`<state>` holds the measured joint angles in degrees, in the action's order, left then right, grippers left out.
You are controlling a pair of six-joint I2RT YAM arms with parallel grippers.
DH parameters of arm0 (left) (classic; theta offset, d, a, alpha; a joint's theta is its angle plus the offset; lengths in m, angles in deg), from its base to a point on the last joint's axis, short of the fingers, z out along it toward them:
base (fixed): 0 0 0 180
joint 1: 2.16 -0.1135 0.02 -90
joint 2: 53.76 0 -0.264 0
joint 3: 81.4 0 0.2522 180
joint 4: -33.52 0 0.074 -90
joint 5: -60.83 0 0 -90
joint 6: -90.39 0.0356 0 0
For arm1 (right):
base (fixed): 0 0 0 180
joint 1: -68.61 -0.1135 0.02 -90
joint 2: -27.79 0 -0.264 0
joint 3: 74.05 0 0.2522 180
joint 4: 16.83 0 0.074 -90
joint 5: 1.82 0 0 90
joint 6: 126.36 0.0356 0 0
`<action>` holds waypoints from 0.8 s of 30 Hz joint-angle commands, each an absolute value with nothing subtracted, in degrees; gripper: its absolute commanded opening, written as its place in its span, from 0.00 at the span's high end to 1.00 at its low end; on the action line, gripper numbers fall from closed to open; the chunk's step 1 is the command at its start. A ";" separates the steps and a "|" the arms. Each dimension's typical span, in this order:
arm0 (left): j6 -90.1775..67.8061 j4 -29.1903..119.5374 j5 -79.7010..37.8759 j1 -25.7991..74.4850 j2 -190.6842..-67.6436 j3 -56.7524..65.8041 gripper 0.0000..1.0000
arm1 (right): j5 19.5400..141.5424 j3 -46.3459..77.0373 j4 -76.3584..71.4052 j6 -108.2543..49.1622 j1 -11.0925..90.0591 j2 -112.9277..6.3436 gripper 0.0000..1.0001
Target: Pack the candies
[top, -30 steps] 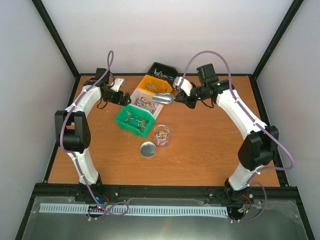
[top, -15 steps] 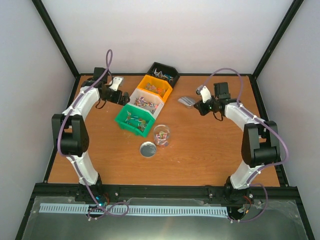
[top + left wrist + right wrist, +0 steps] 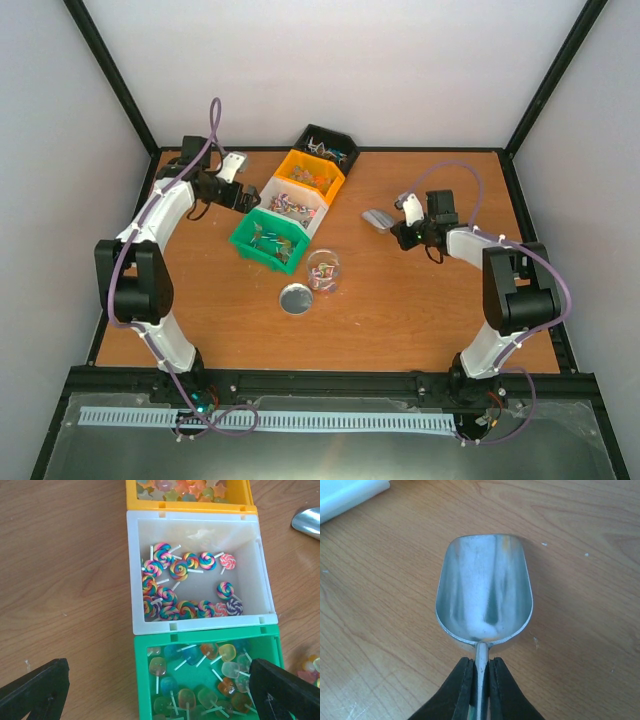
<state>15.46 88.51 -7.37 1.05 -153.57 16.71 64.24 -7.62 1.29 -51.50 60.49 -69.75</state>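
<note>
The candies lie sorted in a row of bins: swirl lollipops in the white bin [image 3: 200, 630], translucent lollipops in the green bin [image 3: 140, 680], star sweets in the orange bin [image 3: 190, 502], and more in the black bin [image 3: 325, 146]. A few candies sit in the clear jar [image 3: 323, 268]. My left gripper [image 3: 160, 695] hangs open high by the left side of the bins, near where the green and white ones meet, its fingers [image 3: 35, 690] wide apart. My right gripper [image 3: 481, 666] is shut on the handle of an empty metal scoop [image 3: 485, 587], held low over the bare table, right of the bins [image 3: 378, 218].
The jar's round silver lid [image 3: 296, 298] lies on the table just in front of the jar. The bins run diagonally from back centre to the green bin [image 3: 265, 240]. A black frame edges the wooden table [image 3: 420, 320].
My right arm has carried the scoop from above the white and orange bins to the right and down near the table. The left arm has barely moved.
</note>
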 commanded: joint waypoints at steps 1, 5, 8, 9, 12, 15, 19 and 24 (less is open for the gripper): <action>18.15 88.78 -5.01 0.66 -154.14 16.46 0.00 | 65.51 -9.80 -3.57 -51.51 60.52 -68.61 0.91; 21.24 89.82 -4.79 0.68 -154.35 15.87 0.00 | 64.77 -9.77 -2.27 -52.19 60.51 -69.24 0.88; 22.77 90.59 -4.53 0.66 -154.33 15.74 0.00 | 63.85 -9.76 -1.58 -52.98 60.52 -68.96 0.85; 23.25 90.79 -4.24 0.67 -154.33 15.79 0.00 | 63.39 -9.66 -1.31 -53.21 60.52 -68.92 0.84; 25.05 92.22 -3.16 0.68 -154.62 16.17 0.00 | 62.42 -8.78 0.44 -53.63 60.53 -68.93 0.79; 28.25 94.51 -1.08 0.70 -154.44 16.68 0.00 | 61.50 -7.15 2.79 -54.44 60.52 -68.24 0.72; 35.10 99.10 1.55 0.73 -153.68 15.74 0.00 | 59.14 -4.91 6.40 -56.47 60.52 -66.09 0.57; 44.81 103.81 5.30 0.87 -151.16 11.25 0.00 | 56.88 -0.15 12.22 -58.81 60.52 -64.45 0.32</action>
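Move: The right hand holds the scoop just above the table, its blade about 4 cm ahead and 4 cm left of the hand; the jar is roughly 17 cm left and 10 cm back, the white box some 24 cm left and 6 cm ahead. For the empty left hand, about 13 cm above the table, the lid lies some 21 cm back and 11 cm right, with the jar around 13 cm back and 18 cm right, and the green box near, 4 cm back and 6 cm right. The right hand eases down and back by about 1 cm to lay the scoop on the table, its fingers opening from nearly shut to a little over half and letting go of the handle, then starts to lift straight up, some 3 cm from its lowest point. Meanwhile the left hand, fingers still wide open, draws back towards the lid by about 5 cm, gathering speed, sinking and drifting right by about 2 cm each over the green box, and turns clockwise by just under 20 degrees. ##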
